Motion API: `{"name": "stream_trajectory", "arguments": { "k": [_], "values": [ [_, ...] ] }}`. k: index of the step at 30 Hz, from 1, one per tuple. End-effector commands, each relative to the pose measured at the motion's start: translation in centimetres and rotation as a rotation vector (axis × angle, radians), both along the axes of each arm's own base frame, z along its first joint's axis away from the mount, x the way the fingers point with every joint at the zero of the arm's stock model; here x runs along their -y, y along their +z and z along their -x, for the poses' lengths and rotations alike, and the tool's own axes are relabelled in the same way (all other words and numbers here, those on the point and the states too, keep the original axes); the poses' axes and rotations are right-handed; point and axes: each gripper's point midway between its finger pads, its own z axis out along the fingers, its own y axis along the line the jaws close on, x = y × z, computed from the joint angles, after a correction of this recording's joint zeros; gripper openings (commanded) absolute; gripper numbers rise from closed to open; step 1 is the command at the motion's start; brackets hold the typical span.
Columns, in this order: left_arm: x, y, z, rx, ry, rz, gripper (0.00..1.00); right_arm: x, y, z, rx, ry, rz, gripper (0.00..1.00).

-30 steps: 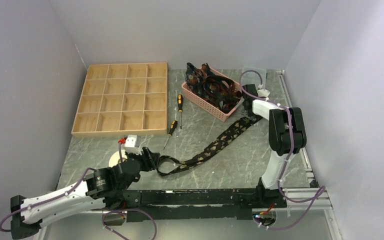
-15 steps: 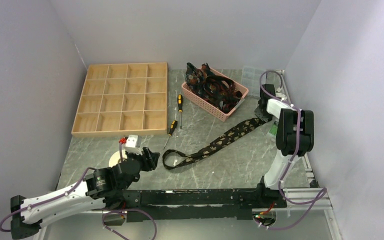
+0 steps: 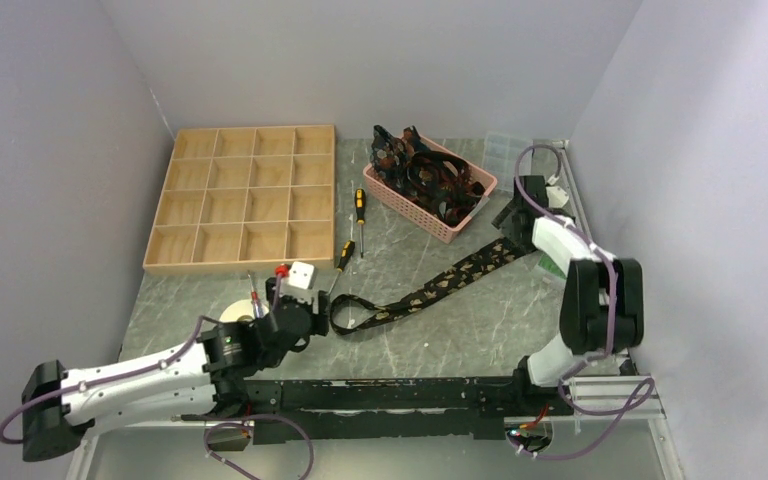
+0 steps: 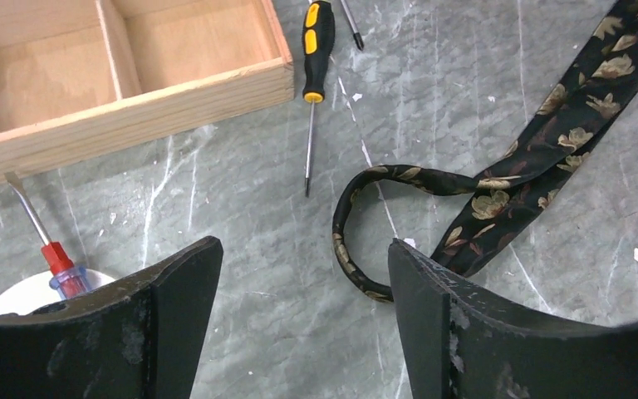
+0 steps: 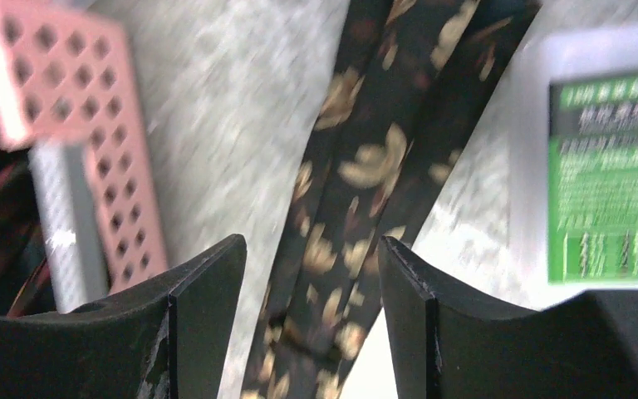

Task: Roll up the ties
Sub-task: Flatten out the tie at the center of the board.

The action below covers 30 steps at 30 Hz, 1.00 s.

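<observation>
One black tie [image 3: 430,285] with a tan flower pattern lies diagonally on the grey marble table [image 3: 480,330]. Its narrow end curls into a loop [image 4: 357,241] just ahead of my left gripper [image 4: 303,245], close to the right finger [image 4: 432,316]. That gripper [image 3: 310,318] is open and holds nothing. The tie's wide end [image 5: 365,166] lies flat under my right gripper [image 5: 311,241], whose jaws stand open over it. The right gripper [image 3: 510,218] sits beside a pink basket [image 3: 392,195] holding more ties [image 3: 430,178].
A wooden compartment tray [image 3: 245,195] stands at the back left. Two yellow-and-black screwdrivers [image 3: 360,215] [image 3: 343,258] lie next to it. A red-handled screwdriver [image 4: 58,264] lies with its handle on a white roll [image 3: 232,315]. A green-labelled packet [image 5: 611,174] lies right of the tie's wide end.
My right gripper shut on the tie's wide end, dragged it toward the right, then opened. My left gripper let the narrow end go, opened wider and shifted right.
</observation>
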Motion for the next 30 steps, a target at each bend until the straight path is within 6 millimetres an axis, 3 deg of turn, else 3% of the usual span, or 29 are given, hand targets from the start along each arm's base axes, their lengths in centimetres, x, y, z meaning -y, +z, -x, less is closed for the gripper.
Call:
{"name": "stream_trajectory", "arguments": {
  "k": [1,7,11,19,30],
  "values": [
    [2.2,1.8,-1.0,-0.012,-0.023,-0.046,0.8,-4.6,4.2,0.7,0.191,0.089,-0.052,0.64],
    [5.8,-0.7,-2.7,-0.257,-0.15,-0.133,0.76,-11.7,8.0,3.4,0.302,0.359,-0.005,0.64],
    [7.9,-2.7,-3.0,-0.409,-0.221,-0.197,0.73,-14.1,9.5,5.3,0.34,0.474,-0.006,0.64],
    [8.1,-5.0,-3.1,-0.541,-0.293,-0.362,0.71,-14.9,11.2,7.6,0.406,0.544,-0.047,0.64],
    [10.3,-6.3,-5.6,-0.433,-0.528,-0.538,0.71,-14.8,13.3,10.6,0.493,0.577,-0.108,0.64]
  ]
}}
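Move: The tie's narrow-end loop lies about 8 cm right of the left hand, 3 cm ahead and 11 cm below; the short screwdriver is some 12 cm ahead and 4 cm right, the tape roll 15 cm to its left and about 1 cm ahead. From the right hand, the tie's middle stretch is roughly 18 cm left, 10 cm back and 5 cm below; the basket is 21 cm left and 8 cm ahead, the green-card box 7 cm right and 5 cm back. Swinging left first, then climbing and drawing back, the right hand leaves the tie's wide end for a place above its middle, about 15 cm left and 12 cm up, turning counter-clockwise as its tips lift. The left hand goes right, then mostly down towards the narrow-end loop, tips dipping some 30 degrees while it rolls and turns clockwise; both grippers stay open and empty. ##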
